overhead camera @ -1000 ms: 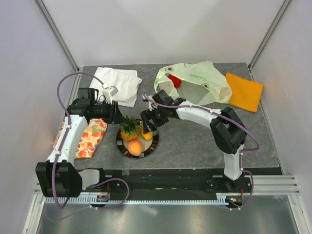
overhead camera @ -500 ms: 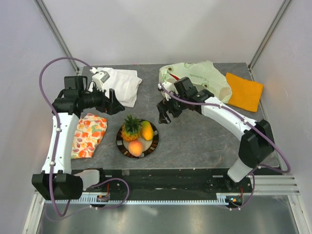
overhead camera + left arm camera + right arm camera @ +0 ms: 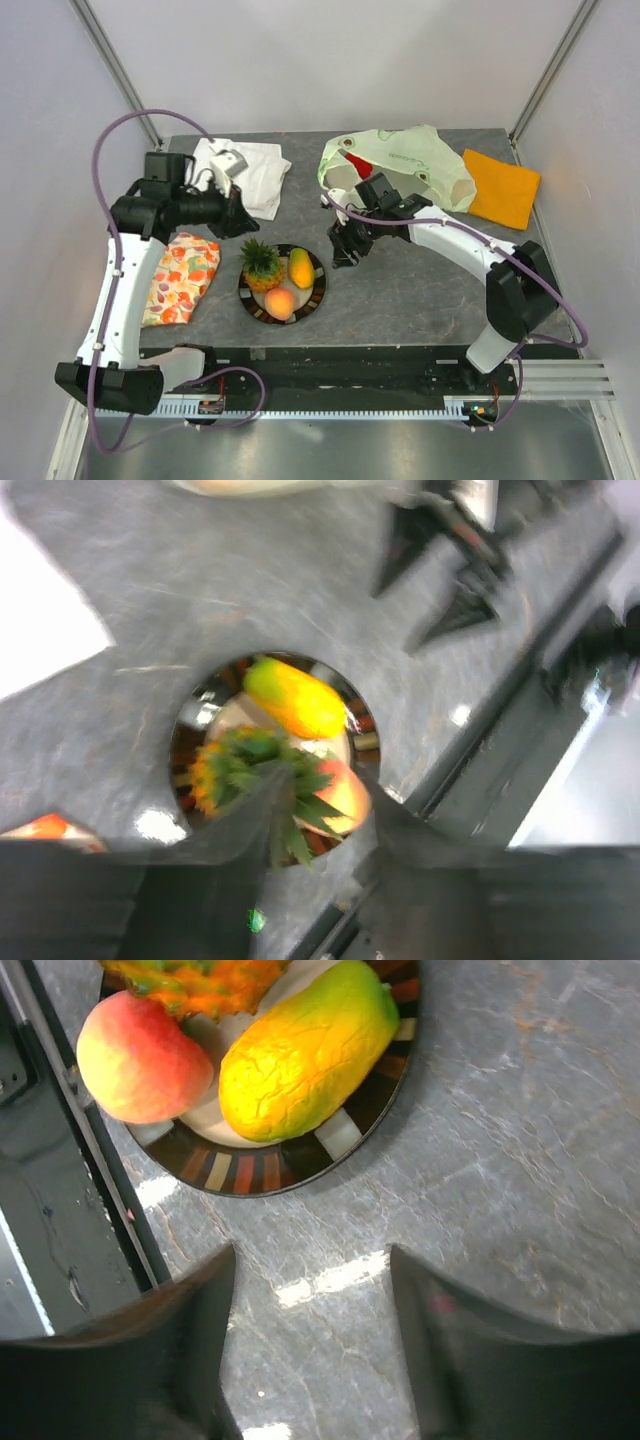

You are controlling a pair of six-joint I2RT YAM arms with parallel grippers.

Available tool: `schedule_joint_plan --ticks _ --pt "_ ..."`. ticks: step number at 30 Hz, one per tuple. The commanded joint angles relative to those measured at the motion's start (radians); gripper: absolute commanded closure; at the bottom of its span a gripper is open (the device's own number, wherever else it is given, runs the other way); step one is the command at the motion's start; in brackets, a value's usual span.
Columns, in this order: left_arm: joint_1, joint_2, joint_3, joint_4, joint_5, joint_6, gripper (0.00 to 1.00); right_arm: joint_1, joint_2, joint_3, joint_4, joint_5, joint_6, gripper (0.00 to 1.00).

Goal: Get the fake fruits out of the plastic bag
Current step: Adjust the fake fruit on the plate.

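Observation:
A striped plate (image 3: pixel 312 296) holds three fake fruits: a pineapple (image 3: pixel 262 266), a mango (image 3: pixel 299 267) and a peach (image 3: pixel 280 302). The pale-green plastic bag (image 3: pixel 415 160) lies at the back of the table, and a red piece (image 3: pixel 357 163) shows in its mouth. My right gripper (image 3: pixel 345 254) hangs open and empty between bag and plate, just right of the plate. In the right wrist view it (image 3: pixel 312 1360) is over bare table, with the mango (image 3: pixel 305 1050) and peach (image 3: pixel 140 1055) ahead. My left gripper (image 3: pixel 240 218) is nearly closed and empty above the plate's back left, looking down on the pineapple crown (image 3: pixel 270 770).
A white folded cloth (image 3: pixel 250 168) lies at the back left under the left arm. A flat orange cloth (image 3: pixel 500 187) sits right of the bag. A floral patterned cloth (image 3: pixel 180 280) lies left of the plate. A black rail (image 3: pixel 350 362) lines the table's near edge.
My right gripper let go of the mango on the plate and drew back to the right. The left gripper rose away from the pineapple. The red piece shows again in the bag.

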Motion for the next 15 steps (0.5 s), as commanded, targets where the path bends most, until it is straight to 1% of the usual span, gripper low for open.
schedule_joint_plan --ticks 1,2,5,9,10,15 --pt "-0.178 -0.054 -0.062 -0.088 -0.009 0.148 0.95 0.027 0.049 -0.039 0.037 -0.108 -0.066 0.44" --pt "-0.199 -0.066 -0.106 -0.093 -0.012 0.157 0.98 0.035 0.074 -0.041 0.037 -0.128 -0.095 0.52" --pt "-0.289 -0.091 -0.16 -0.107 -0.039 0.198 0.98 0.07 0.121 -0.035 0.029 -0.184 -0.127 0.61" --pt "-0.412 -0.061 -0.189 -0.104 -0.102 0.25 0.98 0.104 0.203 0.01 0.035 -0.213 -0.118 0.63" --pt "-0.426 -0.052 -0.197 -0.094 -0.128 0.255 0.98 0.109 0.242 0.039 0.037 -0.217 -0.114 0.63" --pt "-0.519 -0.055 -0.26 -0.068 -0.185 0.274 0.98 0.115 0.333 0.113 0.074 -0.216 -0.048 0.63"
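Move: From the left hand, high over the plate, the peach lies about 7 cm back, 7 cm to the right and 23 cm below; the pineapple is roughly level ahead and 3 cm right, the mango some 2 cm ahead and 12 cm right. From the right hand, the peach is about 9 cm back, 14 cm left and 6 cm lower, with the mango nearer, some 9 cm straight left and 7 cm down. Both empty hands close in on the plate, with no contact visible. The left comes back about 10 cm, down and to the right towards the peach, turning some 30 degrees clockwise as its fingers shut. The right sinks about 8 cm, also drawing back and left towards the plate's right rim beside the mango, its fingers narrowing to partly open and its wrist turning slightly counter-clockwise. ##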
